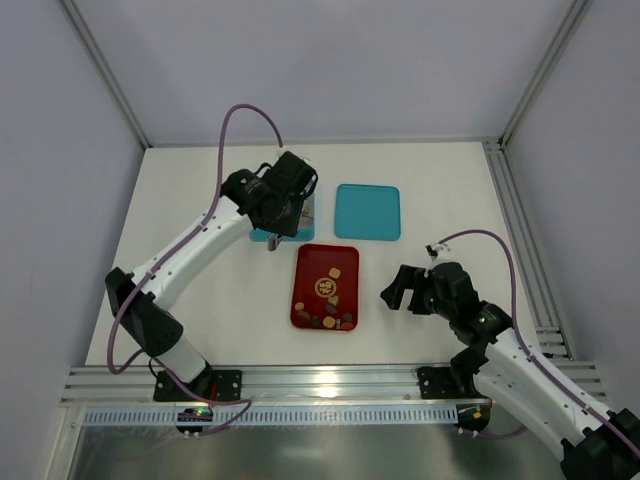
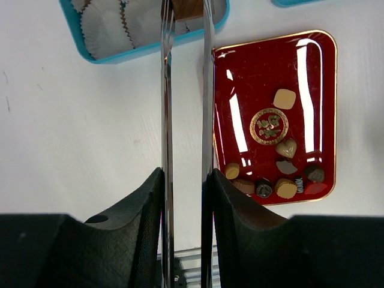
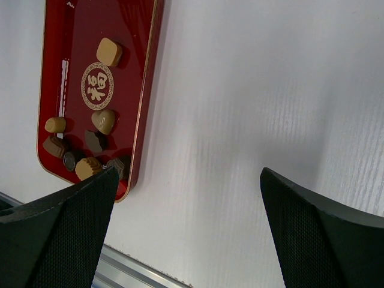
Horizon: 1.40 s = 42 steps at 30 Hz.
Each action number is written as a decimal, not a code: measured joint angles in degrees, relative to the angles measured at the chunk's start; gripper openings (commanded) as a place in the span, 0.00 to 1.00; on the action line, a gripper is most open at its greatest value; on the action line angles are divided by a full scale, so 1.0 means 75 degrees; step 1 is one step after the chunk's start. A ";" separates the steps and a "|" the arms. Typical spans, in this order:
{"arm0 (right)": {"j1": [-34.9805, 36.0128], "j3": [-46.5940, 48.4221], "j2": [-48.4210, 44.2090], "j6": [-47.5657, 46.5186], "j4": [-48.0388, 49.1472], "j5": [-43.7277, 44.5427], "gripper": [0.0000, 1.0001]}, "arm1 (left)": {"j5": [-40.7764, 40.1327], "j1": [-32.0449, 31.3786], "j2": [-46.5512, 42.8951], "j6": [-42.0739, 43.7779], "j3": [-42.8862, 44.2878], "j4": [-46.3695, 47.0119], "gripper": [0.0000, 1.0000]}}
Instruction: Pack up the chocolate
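My left gripper (image 1: 283,228) (image 2: 186,180) is shut on a pair of thin metal tongs (image 2: 167,90). The tong tips pinch a brown chocolate (image 2: 187,7) over the blue box (image 2: 90,57), which holds pale paper cups (image 2: 105,27). Several chocolates (image 2: 284,98) lie on the red tray (image 1: 310,262), most of them bunched at its near end (image 1: 332,320). The tray with the pieces also shows in the right wrist view (image 3: 66,36). My right gripper (image 1: 403,290) (image 3: 189,198) is open and empty over bare table, right of the tray.
A teal lid (image 1: 367,212) lies behind the red tray, right of the blue box (image 1: 262,237). An aluminium rail (image 1: 320,385) runs along the near edge and another along the right side (image 1: 520,240).
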 measured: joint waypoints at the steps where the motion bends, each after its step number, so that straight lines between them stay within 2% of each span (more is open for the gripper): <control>1: 0.0000 0.0000 0.0017 0.0000 0.0000 0.0000 1.00 | 0.0017 0.0108 0.0015 0.0047 0.0047 -0.0003 0.35; 6: 0.0000 0.0000 0.0047 0.0000 0.0003 0.0000 1.00 | 0.0064 0.0455 0.0265 0.0271 0.0259 0.0041 0.35; 16: 0.0000 0.0000 0.0125 0.0000 0.0003 -0.0009 1.00 | 0.0356 0.0510 0.0947 0.0420 0.0289 0.0213 0.34; 35: 0.0000 0.0000 0.0125 0.0000 0.0003 -0.0055 1.00 | 0.0458 0.0510 0.0950 0.0417 -0.0230 0.0525 0.35; 42: 0.0000 0.0000 0.0125 0.0000 0.0003 -0.0055 1.00 | 0.0493 0.0510 0.0950 0.0417 -0.0396 0.0583 0.39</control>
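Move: The front right paper cup of the teal box, where the chocolate in the tongs is to go, lies about 14 cm ahead of the left gripper, some 4 cm to its right and 19 cm below. The red tray's middle is about 10 cm right and 3 cm back, and the empty teal lid 18 cm ahead and 22 cm right, both some 20 cm down. From the right gripper the cup lies about 24 cm ahead, 26 cm left. Bring the left gripper about 3 cm farther forward, keeping the tongs closed on the brown chocolate, then sink about 5 cm straight down, quickly at first and then easing off, so the tongs' tips go down towards the front right cup. Tip the wrist slightly on the way; just at the end begin letting the tongs spread a little. ##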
